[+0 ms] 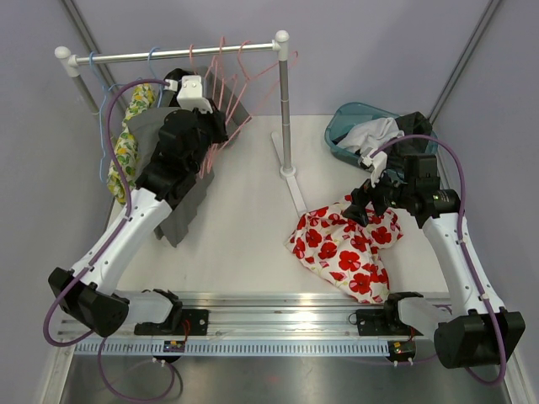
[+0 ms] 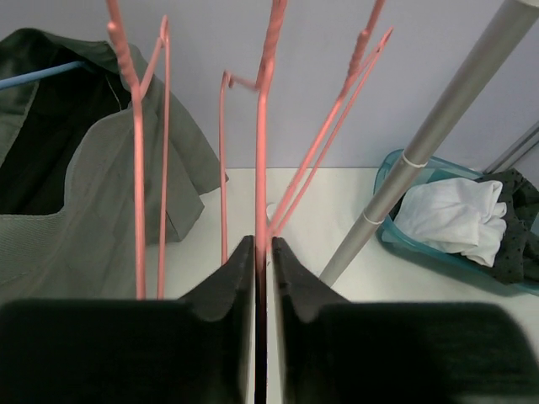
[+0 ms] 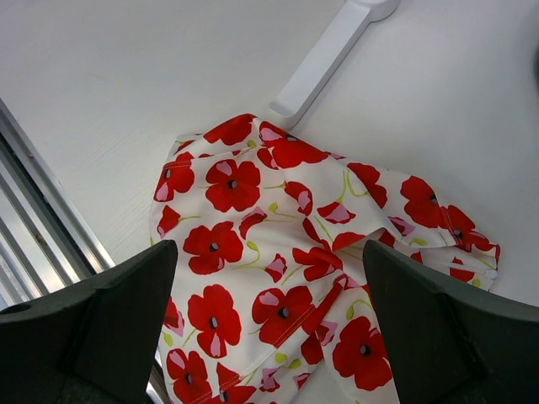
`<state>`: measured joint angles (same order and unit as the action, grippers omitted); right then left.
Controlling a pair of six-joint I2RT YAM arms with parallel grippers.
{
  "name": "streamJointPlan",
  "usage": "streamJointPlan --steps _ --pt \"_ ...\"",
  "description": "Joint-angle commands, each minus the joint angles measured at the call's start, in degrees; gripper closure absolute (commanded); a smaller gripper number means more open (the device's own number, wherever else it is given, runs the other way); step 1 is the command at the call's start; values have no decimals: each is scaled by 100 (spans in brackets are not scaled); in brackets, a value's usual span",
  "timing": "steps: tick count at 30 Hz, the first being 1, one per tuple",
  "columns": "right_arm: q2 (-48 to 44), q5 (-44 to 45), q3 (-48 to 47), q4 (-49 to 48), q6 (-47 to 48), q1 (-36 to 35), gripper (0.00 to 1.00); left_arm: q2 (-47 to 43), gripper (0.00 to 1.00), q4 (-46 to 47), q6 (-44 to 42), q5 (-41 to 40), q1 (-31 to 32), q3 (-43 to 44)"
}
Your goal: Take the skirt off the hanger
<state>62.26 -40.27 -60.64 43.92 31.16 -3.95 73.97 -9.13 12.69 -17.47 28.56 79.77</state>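
Note:
The skirt (image 1: pixel 345 244), white with red poppies, lies crumpled on the table at the right, off any hanger. My right gripper (image 1: pixel 358 206) hovers just above its upper edge. In the right wrist view the skirt (image 3: pixel 227 185) fills the space below the wide-open right gripper (image 3: pixel 269 248), with nothing between the fingers. My left gripper (image 1: pixel 210 126) is up at the rack among the pink hangers (image 1: pixel 227 76). In the left wrist view the left gripper (image 2: pixel 262 244) has its jaws slightly parted around the wire of a bare pink hanger (image 2: pixel 263 126).
The rack's rail (image 1: pixel 181 55) and post (image 1: pixel 285 109) stand at the back. A grey garment (image 1: pixel 181 202) and a yellow floral one (image 1: pixel 126 143) hang on blue hangers (image 1: pixel 105 101) at the left. A teal basket (image 1: pixel 349 118) of clothes sits at the back right.

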Motion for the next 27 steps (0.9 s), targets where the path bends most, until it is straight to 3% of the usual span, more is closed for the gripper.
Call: streamJointPlan --steps 1,2,3,5,9,13,17,24,26,27 --pt "-91 -227 26 -68 127 43 1 -181 76 438 137 279 -26 -13" --pt "-91 -253 9 -16 188 52 1 -208 67 421 164 297 -34 -31" --pt "-65 -253 9 2 224 52 1 -234 48 420 190 315 -34 -57" --pt "-39 -323 17 46 303 43 1 -366 33 412 234 306 -34 -145" --pt "-56 -814 88 239 768 43 0 -620 21 306 199 306 -52 -163" --pt "-30 -1308 114 924 2390 43 0 -1138 8 -88 15 586 -52 -146" --pt "355 -720 202 1101 2984 43 1 -1813 1 -537 -310 1043 -61 -591" --pt "1420 660 377 452 2720 34 1 -3596 1 -879 -592 1712 -61 -2234" --pt "1499 802 483 266 3052 34 1 -3977 1 -968 -601 1712 -61 -2543" --pt "1517 767 527 275 3655 34 1 -4353 1 -1099 -592 1712 -61 -2780"
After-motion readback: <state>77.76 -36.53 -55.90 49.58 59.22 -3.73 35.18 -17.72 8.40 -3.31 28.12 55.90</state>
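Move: Just ahead of the left hand and above it is the rack's rod, some 12 cm forward and 13 cm up; the held pink hanger reaches to it. Pink hangers hang about 6 cm left and 5 cm right of that hand, their middles roughly 8 cm ahead and 5 cm up. The floral skirt lies straight beneath the right hand, about 20 cm down; at table height, the rack's foot is 25 cm ahead and 16 cm left, the bin 35 cm ahead and 12 cm right. Opening wide, the left fingers let go of the pink hanger, then the hand draws back about 16 cm and a little left, away from the rod, arcing up before sinking again and swinging clockwise. The right hand, fingers still wide open, eases back slightly while turning counter-clockwise, then drops some 11 cm towards the floral skirt, drifting right, its fingers tipping further down. ##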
